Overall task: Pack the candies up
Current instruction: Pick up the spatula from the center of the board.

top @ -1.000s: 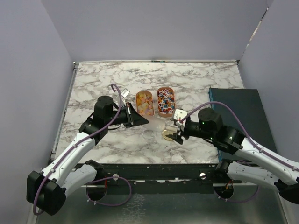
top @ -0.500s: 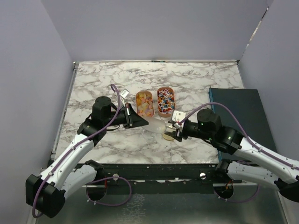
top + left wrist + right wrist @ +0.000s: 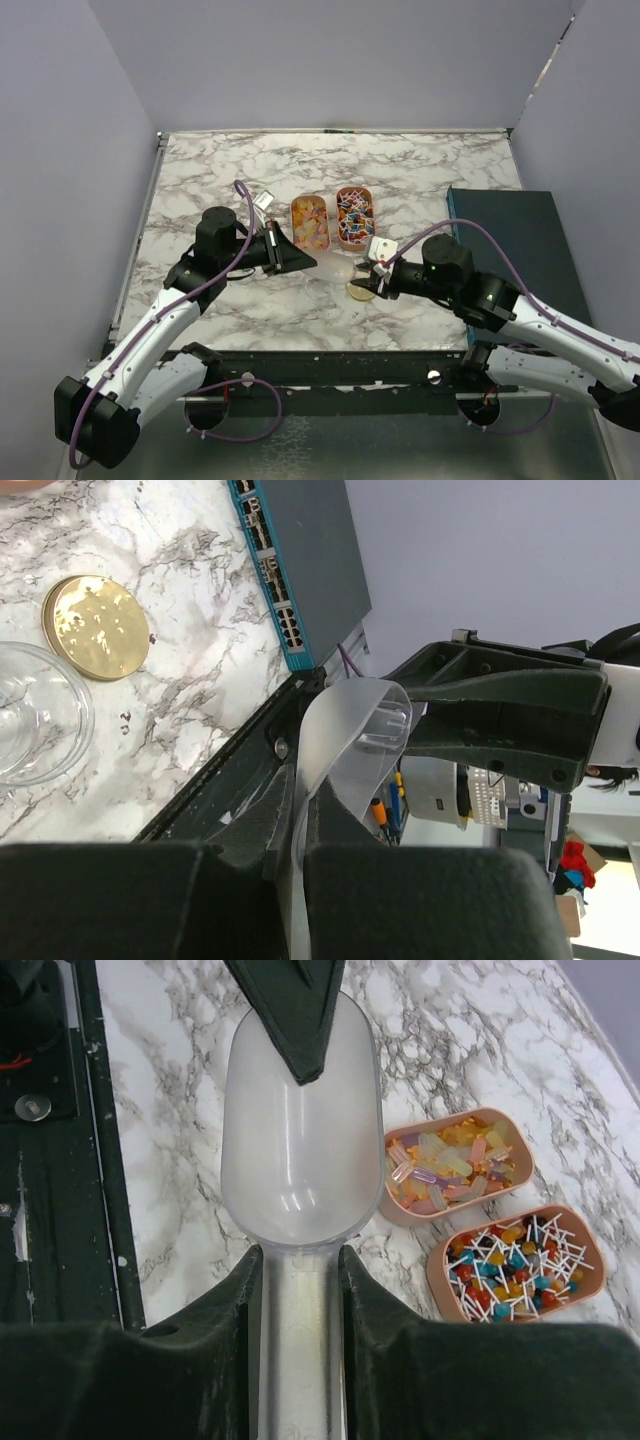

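Observation:
A clear plastic scoop hangs between my two grippers above the marble. My left gripper is shut on the scoop's thin front rim; its black tip shows at the top of the right wrist view. My right gripper is shut on the scoop's handle, with a finger pressed to each side. The scoop bowl is empty. The candies lie in two oval trays: orange-yellow ones and red, blue and white ones on sticks. From above, both trays sit just beyond the grippers.
A round gold lid lies flat on the marble beside a clear jar. The lid is under my right gripper in the top view. A dark box stands at the table's right side.
My right gripper has moved left to the scoop's handle and closed on it. My left gripper has kept its hold on the scoop and shifted slightly.

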`<state>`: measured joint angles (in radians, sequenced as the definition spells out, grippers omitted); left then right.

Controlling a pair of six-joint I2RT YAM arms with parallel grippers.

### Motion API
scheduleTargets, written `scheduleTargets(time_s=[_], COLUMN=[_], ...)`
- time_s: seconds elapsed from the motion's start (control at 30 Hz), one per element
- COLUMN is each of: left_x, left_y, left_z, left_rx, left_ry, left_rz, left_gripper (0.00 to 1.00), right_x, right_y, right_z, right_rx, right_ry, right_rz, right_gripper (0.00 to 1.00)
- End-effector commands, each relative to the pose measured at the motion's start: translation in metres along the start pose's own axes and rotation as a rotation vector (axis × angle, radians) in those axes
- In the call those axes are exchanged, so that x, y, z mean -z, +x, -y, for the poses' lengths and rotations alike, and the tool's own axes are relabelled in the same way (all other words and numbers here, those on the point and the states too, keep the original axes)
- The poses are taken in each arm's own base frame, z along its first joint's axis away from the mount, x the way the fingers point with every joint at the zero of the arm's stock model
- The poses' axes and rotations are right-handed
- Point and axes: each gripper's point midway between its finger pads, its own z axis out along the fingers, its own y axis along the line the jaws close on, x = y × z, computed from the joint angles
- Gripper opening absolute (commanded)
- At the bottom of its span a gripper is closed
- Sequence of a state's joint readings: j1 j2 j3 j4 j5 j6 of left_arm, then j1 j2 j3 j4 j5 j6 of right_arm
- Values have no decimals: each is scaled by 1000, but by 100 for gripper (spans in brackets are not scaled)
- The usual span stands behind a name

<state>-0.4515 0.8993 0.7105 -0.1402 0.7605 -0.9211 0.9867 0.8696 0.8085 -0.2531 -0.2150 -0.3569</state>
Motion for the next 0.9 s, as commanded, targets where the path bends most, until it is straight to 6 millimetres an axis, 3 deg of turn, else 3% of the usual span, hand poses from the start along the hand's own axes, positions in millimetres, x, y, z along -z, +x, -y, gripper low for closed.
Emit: scheduleTargets(time_s=[0.0, 0.07, 0.27, 0.3, 0.37, 0.4, 0.57, 0.63, 0.87], left_x=[3, 3, 1, 0, -1, -2, -2, 0, 19], left_y=[5, 5, 4, 3, 2, 1, -10, -17, -48], left_z=[8, 7, 0, -3, -8, -11, -25, -32, -53], left_rx=[-13, -12, -18, -20, -24, -24, -61, -81, -220], left_ry=[33, 32, 11, 4, -12, -23, -94, -133, -340], left_rz=[-17, -17, -3, 2, 12, 19, 82, 114, 237], left_gripper=[0, 0, 3, 8, 32, 39, 65, 73, 85], right_x=[-2, -3, -1, 0, -1, -2, -4, -4, 2], right_y=[-18, -18, -20, -19, -16, -13, -1, 6, 27], right_z=[-5, -5, -2, 0, 3, 4, 12, 17, 39], right_rx=[-1, -3, -19, -25, -37, -44, -88, -113, -201], right_ry=[-20, -14, 9, 18, 35, 41, 97, 128, 270], right_rz=[91, 98, 104, 96, 68, 53, -12, -54, -233], right_gripper=[11, 1, 1, 1, 1, 1, 0, 1, 1])
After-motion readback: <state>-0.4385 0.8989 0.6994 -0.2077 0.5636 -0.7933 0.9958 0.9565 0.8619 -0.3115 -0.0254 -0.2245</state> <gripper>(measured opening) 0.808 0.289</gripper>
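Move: Straight ahead of the right hand, which already has the spatula's handle, the lollipop tray lies about 24 cm out and 20 cm down; the candy tray is level with it, some 11 cm left of the hand. The gold disc is roughly 7 cm ahead and 2 cm right, the glass dish equally far out but 8 cm left. From the left hand, still on the blade's end, the spatula's middle is about 6 cm to the right. Handing over in mid-air, the left fingers spread wide off the blade's end, then that hand slips about 5 cm forward, down and somewhat left, tilting its tips down. The right hand keeps its pinch on the handle, at first nearly still, then carries the spatula some 3 cm forward and slightly down towards the trays, turning clockwise. ##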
